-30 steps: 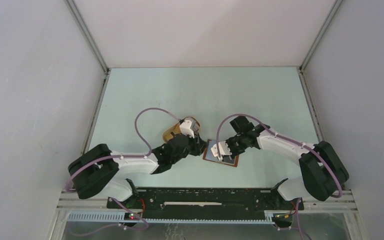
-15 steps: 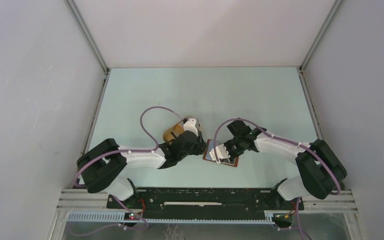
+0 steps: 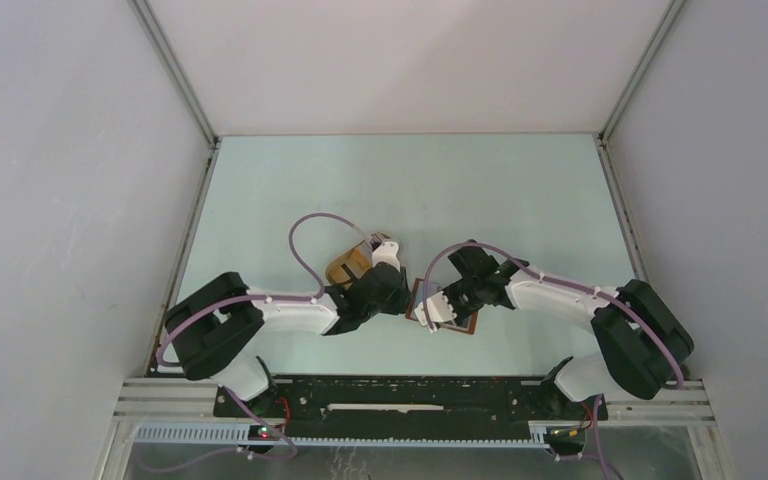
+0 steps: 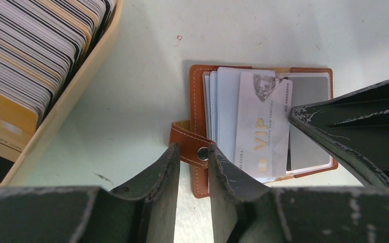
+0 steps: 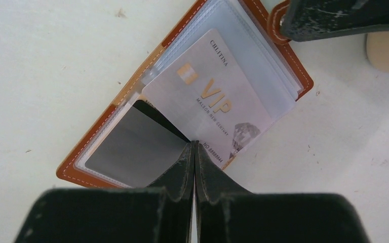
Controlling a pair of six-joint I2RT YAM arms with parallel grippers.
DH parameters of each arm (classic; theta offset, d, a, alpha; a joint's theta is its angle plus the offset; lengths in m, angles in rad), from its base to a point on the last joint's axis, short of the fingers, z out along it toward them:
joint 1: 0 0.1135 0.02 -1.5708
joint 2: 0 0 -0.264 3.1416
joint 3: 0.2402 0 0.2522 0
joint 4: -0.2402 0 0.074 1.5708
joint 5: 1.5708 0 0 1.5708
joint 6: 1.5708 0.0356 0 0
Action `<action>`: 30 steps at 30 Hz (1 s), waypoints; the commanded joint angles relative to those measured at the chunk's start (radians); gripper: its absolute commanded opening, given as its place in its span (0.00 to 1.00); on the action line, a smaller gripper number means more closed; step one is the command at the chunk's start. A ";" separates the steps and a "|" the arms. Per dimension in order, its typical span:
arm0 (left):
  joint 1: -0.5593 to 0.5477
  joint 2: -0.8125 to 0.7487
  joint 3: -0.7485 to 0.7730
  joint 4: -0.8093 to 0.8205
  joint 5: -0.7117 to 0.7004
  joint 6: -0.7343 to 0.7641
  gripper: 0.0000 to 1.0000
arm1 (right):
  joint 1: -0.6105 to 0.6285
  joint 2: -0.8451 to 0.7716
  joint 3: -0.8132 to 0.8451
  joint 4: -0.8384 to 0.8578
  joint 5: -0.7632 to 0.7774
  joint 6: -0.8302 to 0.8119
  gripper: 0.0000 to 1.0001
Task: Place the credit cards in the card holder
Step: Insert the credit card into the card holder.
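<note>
The card holder (image 4: 197, 91) lies open on the table, brown leather with clear sleeves. My left gripper (image 4: 192, 152) is part open at its strap tab (image 4: 188, 144), the snap right at the right finger. A white VIP credit card (image 5: 212, 101) lies slanted over the sleeves, and my right gripper (image 5: 195, 145) is shut on its near corner. From above, both grippers meet over the card holder (image 3: 465, 326): the left gripper (image 3: 400, 296) on its left side, the right gripper (image 3: 430, 308) on top. More credit cards (image 4: 30, 45) stand edge-on in a row.
A tan tray (image 4: 66, 106) (image 3: 345, 265) holds the row of cards, just left of the holder and behind the left wrist. White walls enclose the pale green table (image 3: 410, 180) on three sides.
The right gripper has hardly moved. The left arm has lowered toward the holder, and its jaws have narrowed slightly.
</note>
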 commanded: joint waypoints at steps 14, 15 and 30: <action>-0.013 0.049 0.098 -0.053 -0.013 0.004 0.32 | 0.013 0.011 -0.009 0.083 0.012 0.062 0.09; -0.013 0.049 0.097 -0.054 -0.015 0.004 0.32 | 0.012 0.005 -0.009 0.082 0.010 0.063 0.10; -0.013 -0.001 0.034 0.037 0.012 0.011 0.32 | -0.028 -0.068 -0.061 0.069 -0.090 0.021 0.37</action>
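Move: Just left of the right hand's closed fingertips, which touch its right long edge, lies the VIP card: middle about 3 cm left, 1 cm back, at nearly the same height. The grey pocket is about 3 cm right and 3 cm back of that hand, the clasp strap some 9 cm left and level with it. From the left hand the card lies about 7 cm right, 1 cm ahead and 1 cm below; the strap is 1 cm right and 1 cm below. Pushing on the card's right edge with shut fingertips, the right hand works about 1 cm forward along it and slightly left, then backs off about 1.5 cm and rises about 1 cm, opening to roughly a third and leaving the edge. The left hand hovers close over the strap, half open, sinks half a centimetre, then drifts about 1 cm right and rises. ##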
